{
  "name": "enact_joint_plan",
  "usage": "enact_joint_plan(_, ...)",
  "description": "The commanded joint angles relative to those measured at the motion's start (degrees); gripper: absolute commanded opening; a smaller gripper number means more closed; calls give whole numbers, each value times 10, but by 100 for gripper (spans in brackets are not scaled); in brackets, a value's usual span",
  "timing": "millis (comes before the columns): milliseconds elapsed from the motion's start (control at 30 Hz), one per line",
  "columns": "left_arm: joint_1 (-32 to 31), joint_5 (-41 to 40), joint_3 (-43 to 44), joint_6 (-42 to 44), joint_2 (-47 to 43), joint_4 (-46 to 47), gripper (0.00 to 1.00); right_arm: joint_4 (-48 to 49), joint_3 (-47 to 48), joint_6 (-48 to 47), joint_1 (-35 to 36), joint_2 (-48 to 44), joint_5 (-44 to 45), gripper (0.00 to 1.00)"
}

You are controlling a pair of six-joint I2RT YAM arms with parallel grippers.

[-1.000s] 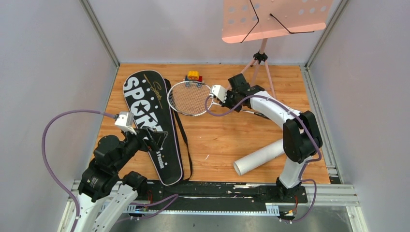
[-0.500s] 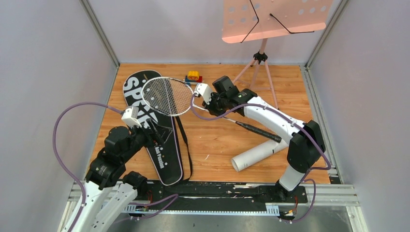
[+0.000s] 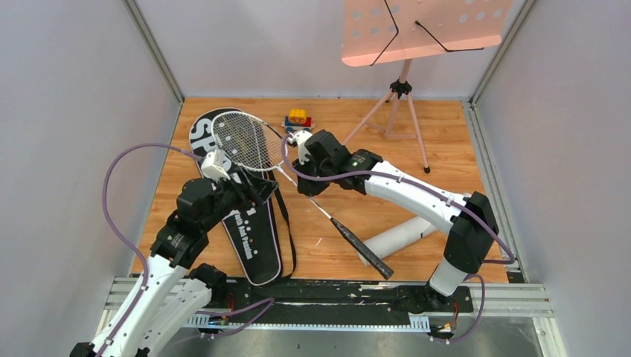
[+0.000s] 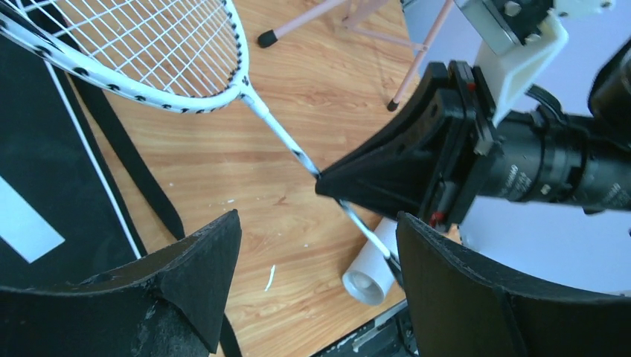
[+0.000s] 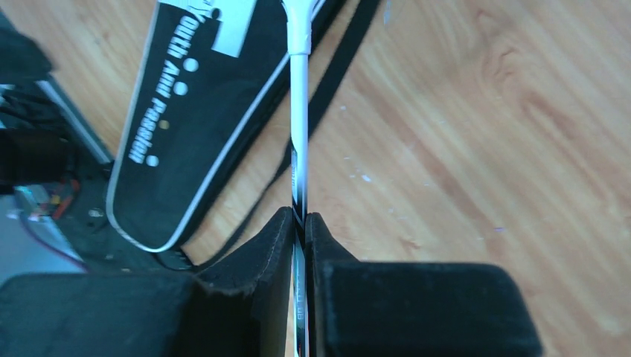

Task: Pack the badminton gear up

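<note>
A white-framed racket [image 3: 245, 141] hangs tilted, its head over the top end of the long black bag [image 3: 249, 242], its black handle pointing at the near edge. My right gripper [image 3: 303, 186] is shut on the racket's thin shaft [image 5: 299, 111], pinched between both pads [image 5: 286, 238]. Over the bag's middle, my left gripper [image 3: 257, 195] stands open with nothing between its fingers; in its wrist view the shaft [image 4: 286, 141] and the right gripper [image 4: 320, 178] lie just ahead of it. The white tube [image 3: 402, 236] lies on the floor at the near right, its open end [image 4: 368, 275] facing left. No shuttlecocks show.
A small red-yellow-blue toy car [image 3: 298, 119] sits at the back, beside the racket head. The pink music stand [image 3: 417, 30] rises at the back right on tripod legs [image 3: 387, 111]. The bag's black strap [image 3: 286, 223] trails along its right side. Grey walls close in left, right and back.
The right gripper has carried the racket left, so its head now lies over the bag and its handle has swung toward the near edge. The left arm has reached forward.
</note>
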Motion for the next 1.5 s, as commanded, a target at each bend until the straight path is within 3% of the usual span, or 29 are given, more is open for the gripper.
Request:
enact_joint_plan(0, 0, -7, -5, 1, 28, 82, 83, 80, 0, 156, 9, -50, 18, 0)
enact_joint_plan(267, 0, -20, -16, 4, 104, 125, 78, 173, -69, 231, 36, -73, 33, 0)
enact_joint_plan(567, 0, -13, -35, -5, 156, 183, 71, 198, -88, 232, 50, -66, 33, 0)
enact_joint_plan(733, 0, -5, -46, -9, 179, 205, 58, 225, -105, 238, 55, -70, 32, 0)
enact_joint_plan(900, 0, -11, -52, -13, 175, 207, 31, 233, -127, 237, 57, -75, 31, 0)
enact_joint_plan(1200, 0, -8, -77, -24, 157, 236, 3, 261, -177, 218, 56, -98, 16, 0)
enact_joint_plan(1467, 0, -2, -94, -27, 159, 250, 0, 293, -202, 214, 56, -106, -6, 1)
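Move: The racket shaft just below the head, where the left fingers will shut, lies about 6 cm ahead of the left hand, 4 cm right and 5 cm lower; the racket head is roughly 14 cm ahead, 7 cm left. From the right hand, already pinching the shaft, that spot is some 5 cm ahead, 5 cm left and slightly higher. The racket bag lies about 5 cm ahead of the left hand, 13 cm left, on the table. Left hand goes down, forward and right some 8 cm, pinching the shaft as the right draws it back-left. ##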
